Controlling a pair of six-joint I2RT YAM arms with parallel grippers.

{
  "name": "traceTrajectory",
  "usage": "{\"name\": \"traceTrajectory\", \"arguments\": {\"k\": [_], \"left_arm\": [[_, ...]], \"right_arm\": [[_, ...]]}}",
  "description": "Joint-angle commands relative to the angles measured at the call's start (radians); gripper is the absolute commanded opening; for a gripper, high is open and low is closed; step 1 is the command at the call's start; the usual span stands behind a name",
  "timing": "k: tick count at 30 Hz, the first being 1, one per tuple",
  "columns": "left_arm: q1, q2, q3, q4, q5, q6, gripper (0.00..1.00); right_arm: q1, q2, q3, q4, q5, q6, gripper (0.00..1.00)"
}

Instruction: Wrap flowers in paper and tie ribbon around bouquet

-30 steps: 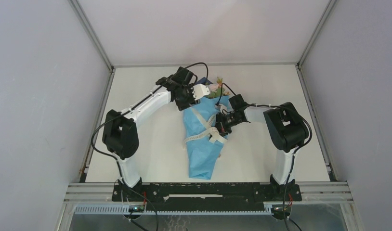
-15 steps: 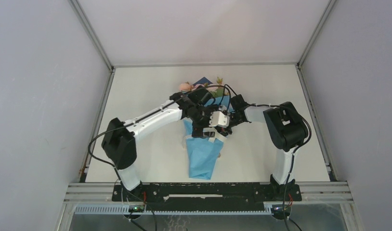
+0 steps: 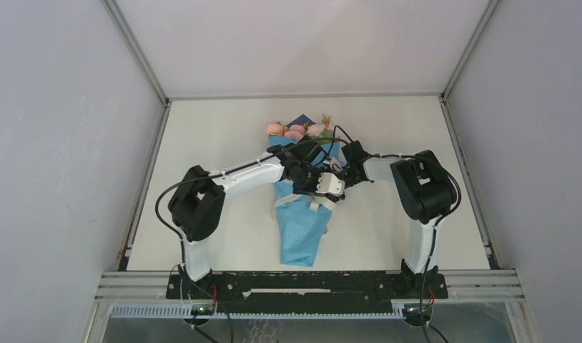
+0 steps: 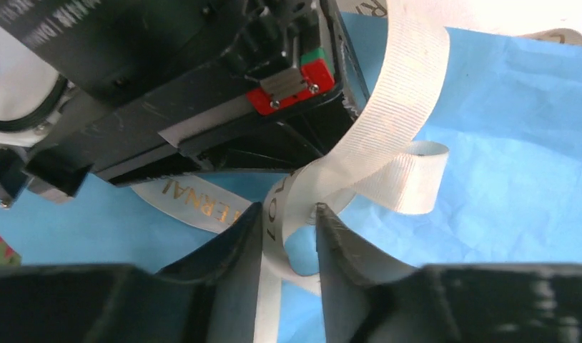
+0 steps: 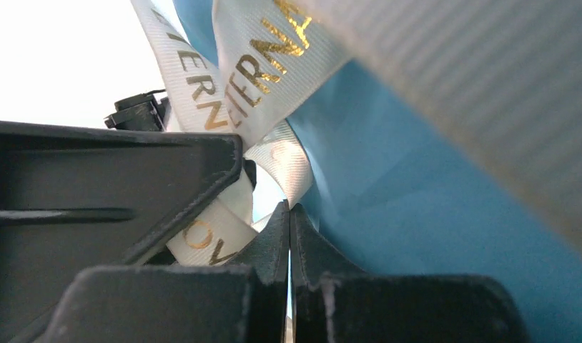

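Observation:
The bouquet lies on the table, pink flowers (image 3: pixel 295 131) at the far end and the light-blue paper (image 3: pixel 300 232) cone pointing towards me. The cream ribbon (image 3: pixel 316 204) with gold lettering crosses the cone's middle. My left gripper (image 3: pixel 329 189) reaches over the cone. In the left wrist view it (image 4: pixel 288 214) stands open, and a loop of ribbon (image 4: pixel 388 121) between its fingers touches both. My right gripper (image 3: pixel 341 176) is right beside it. In the right wrist view it (image 5: pixel 289 207) is shut, with the ribbon (image 5: pixel 267 64) pinched at its very tips against the paper (image 5: pixel 417 214).
Grey walls (image 3: pixel 66 143) close in the white table (image 3: pixel 216 128) on the left, right and back. A metal rail (image 3: pixel 309 286) with both arm bases runs along the near edge. The two arms meet over the bouquet's middle.
My left arm has swung from beside the flowers down to the cone's middle, next to the right gripper, uncovering the blooms. Its jaws opened wide, then narrowed round a ribbon loop. The right arm has stayed put.

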Motion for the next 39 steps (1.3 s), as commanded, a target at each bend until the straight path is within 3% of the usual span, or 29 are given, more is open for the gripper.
{"name": "traceTrajectory", "arguments": {"k": [1,3,8,10,17,22,27,30,39], "left_arm": [[-0.002,0.01,-0.015,0.045,0.016,0.018,0.24],[0.0,0.008,0.0,0.033,0.028,-0.011,0.02],[0.043,0.004,0.041,0.008,0.09,-0.121,0.0],[0.071,0.015,0.057,0.013,0.117,-0.172,0.0],[0.138,0.114,0.138,-0.009,0.165,-0.322,0.0],[0.171,0.147,0.184,-0.047,0.238,-0.369,0.0],[0.173,0.135,0.16,-0.032,0.254,-0.365,0.0],[0.172,0.138,0.155,-0.031,0.257,-0.364,0.0],[0.173,0.144,0.149,-0.031,0.256,-0.366,0.0]], "right_arm": [[-0.017,-0.012,0.029,0.007,-0.025,0.011,0.01],[-0.024,-0.024,0.03,-0.015,-0.011,-0.005,0.07],[-0.11,-0.114,0.035,-0.064,0.033,-0.034,0.33],[-0.165,-0.155,0.049,-0.087,0.07,-0.034,0.38],[-0.211,-0.329,0.002,-0.053,0.206,-0.007,0.42],[-0.156,-0.564,-0.221,0.208,0.286,0.087,0.34],[0.005,-0.725,-0.426,0.45,0.475,0.144,0.32],[0.069,-0.726,-0.434,0.436,0.641,0.133,0.4],[0.158,-0.641,-0.434,0.461,0.846,0.17,0.48]]}}
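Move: Between the left gripper's half-open fingers runs the ribbon strand to grip, less than 1 cm below its hand point; the shut right gripper still pinches this ribbon at its own tips. The ribbon's free loop lies about 4 cm back and 1 cm right of the left hand, 2 cm down. From the left hand the flower heads are some 16 cm ahead, 5 cm left and roughly level in height. From the right hand that loop is about 3 cm back and 2 cm down, neither left nor right. Shut the left gripper on the ribbon, then, keeping the pinch, carry it about 3 cm forward and slightly down, turning counter-clockwise with the fingertips swinging back. Open the right gripper almost halfway to free the ribbon, draw it right and forward, lift, then loop back and down, its fingers swinging round to point forward-left, to stop half-open above and right of its start, facing the ribbon loop. ##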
